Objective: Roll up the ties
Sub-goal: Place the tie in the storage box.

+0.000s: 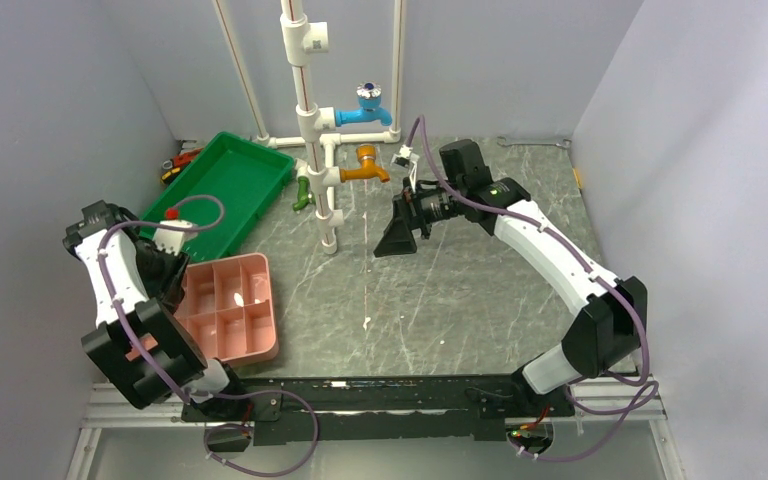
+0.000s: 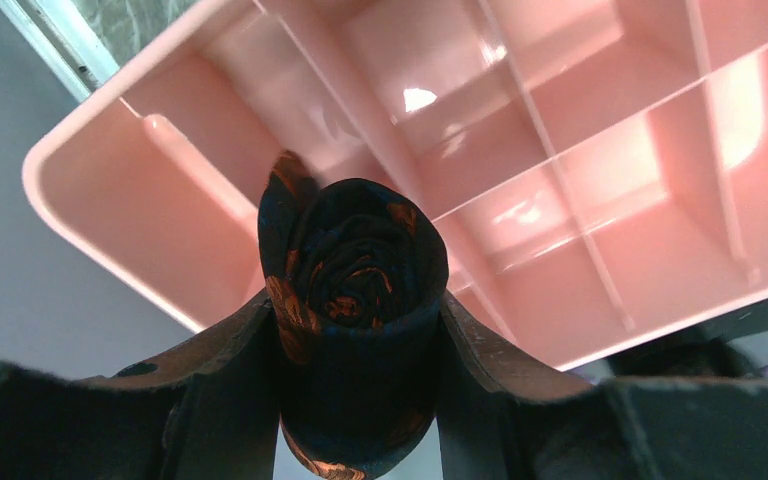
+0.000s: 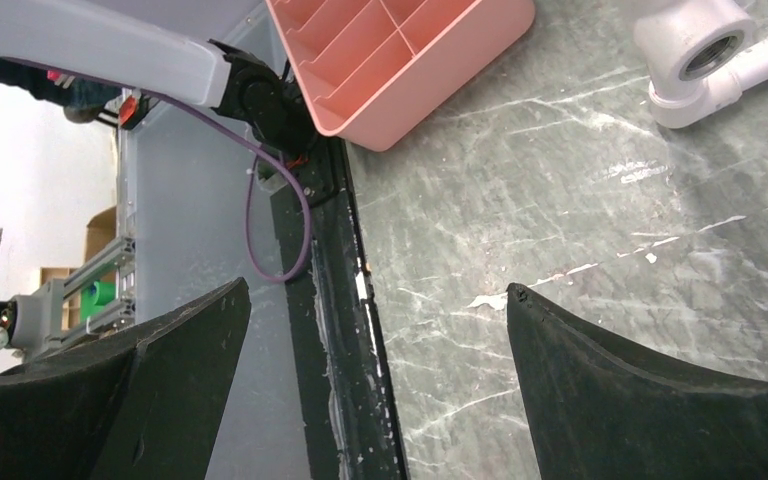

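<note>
A rolled tie [image 2: 355, 290], black with orange-red flowers, stands on end between my left gripper's [image 2: 352, 302] fingers, which are shut on its sides. It hangs just above the near left compartments of the pink organizer box [image 2: 100, 110]. In the top view the left gripper [image 1: 168, 275] sits at the left edge of the pink box [image 1: 260, 352], and the arm hides the tie. My right gripper [image 1: 397, 238] hovers over the middle of the table, open. Nothing lies between its fingers [image 3: 377, 288].
A green tray [image 1: 225, 185] lies behind the pink box. A white pipe stand [image 1: 325, 215] carries a blue tap [image 1: 365, 110], an orange tap [image 1: 365, 168] and a green valve [image 1: 303, 193], just left of the right gripper. A wrench [image 1: 535, 143] lies at the back right.
</note>
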`<action>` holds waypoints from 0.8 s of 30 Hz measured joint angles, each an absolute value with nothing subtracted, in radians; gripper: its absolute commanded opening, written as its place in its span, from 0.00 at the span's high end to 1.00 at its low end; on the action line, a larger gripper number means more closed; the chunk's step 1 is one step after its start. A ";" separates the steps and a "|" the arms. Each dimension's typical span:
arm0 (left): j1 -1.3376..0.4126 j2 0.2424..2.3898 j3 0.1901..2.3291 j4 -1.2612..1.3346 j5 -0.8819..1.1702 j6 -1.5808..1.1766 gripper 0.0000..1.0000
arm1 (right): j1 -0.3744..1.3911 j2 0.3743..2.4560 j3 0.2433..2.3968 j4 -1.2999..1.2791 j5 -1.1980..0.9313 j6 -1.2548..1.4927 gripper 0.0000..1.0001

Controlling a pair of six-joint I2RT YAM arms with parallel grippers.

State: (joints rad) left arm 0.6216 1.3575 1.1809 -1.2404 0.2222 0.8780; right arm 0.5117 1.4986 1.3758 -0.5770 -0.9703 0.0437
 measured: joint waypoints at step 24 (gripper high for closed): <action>0.632 1.502 1.195 -1.262 0.036 1.534 1.00 | 0.505 1.488 1.391 -0.599 -0.977 0.033 0.00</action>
State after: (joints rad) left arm 0.6315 1.5024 1.1954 -1.2617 0.0360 1.5337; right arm 0.5053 1.4876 1.3907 -0.5987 -0.9768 0.0330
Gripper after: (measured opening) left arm 0.508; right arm 0.994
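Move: The left gripper holds the rolled tie over the storage box's left part. The front-left compartment it seems bound for lies about 5 cm ahead, 5 cm to its left and some 9 cm below; the box's middle is level with the hand and about 9 cm to the right, and the green bin's middle about 28 cm ahead and 12 cm right. From the right hand, that compartment is roughly 60 cm left, about level and 22 cm lower. Keep the rolled tie gripped and carry the left gripper about 5 cm to the left, towards the box's left-hand column, sinking some 2.5 cm; let it drift back 2 cm at first, then come forward again. Meanwhile turn the wrist some 35 degrees clockwise and tilt the fingertips slightly back and left. ##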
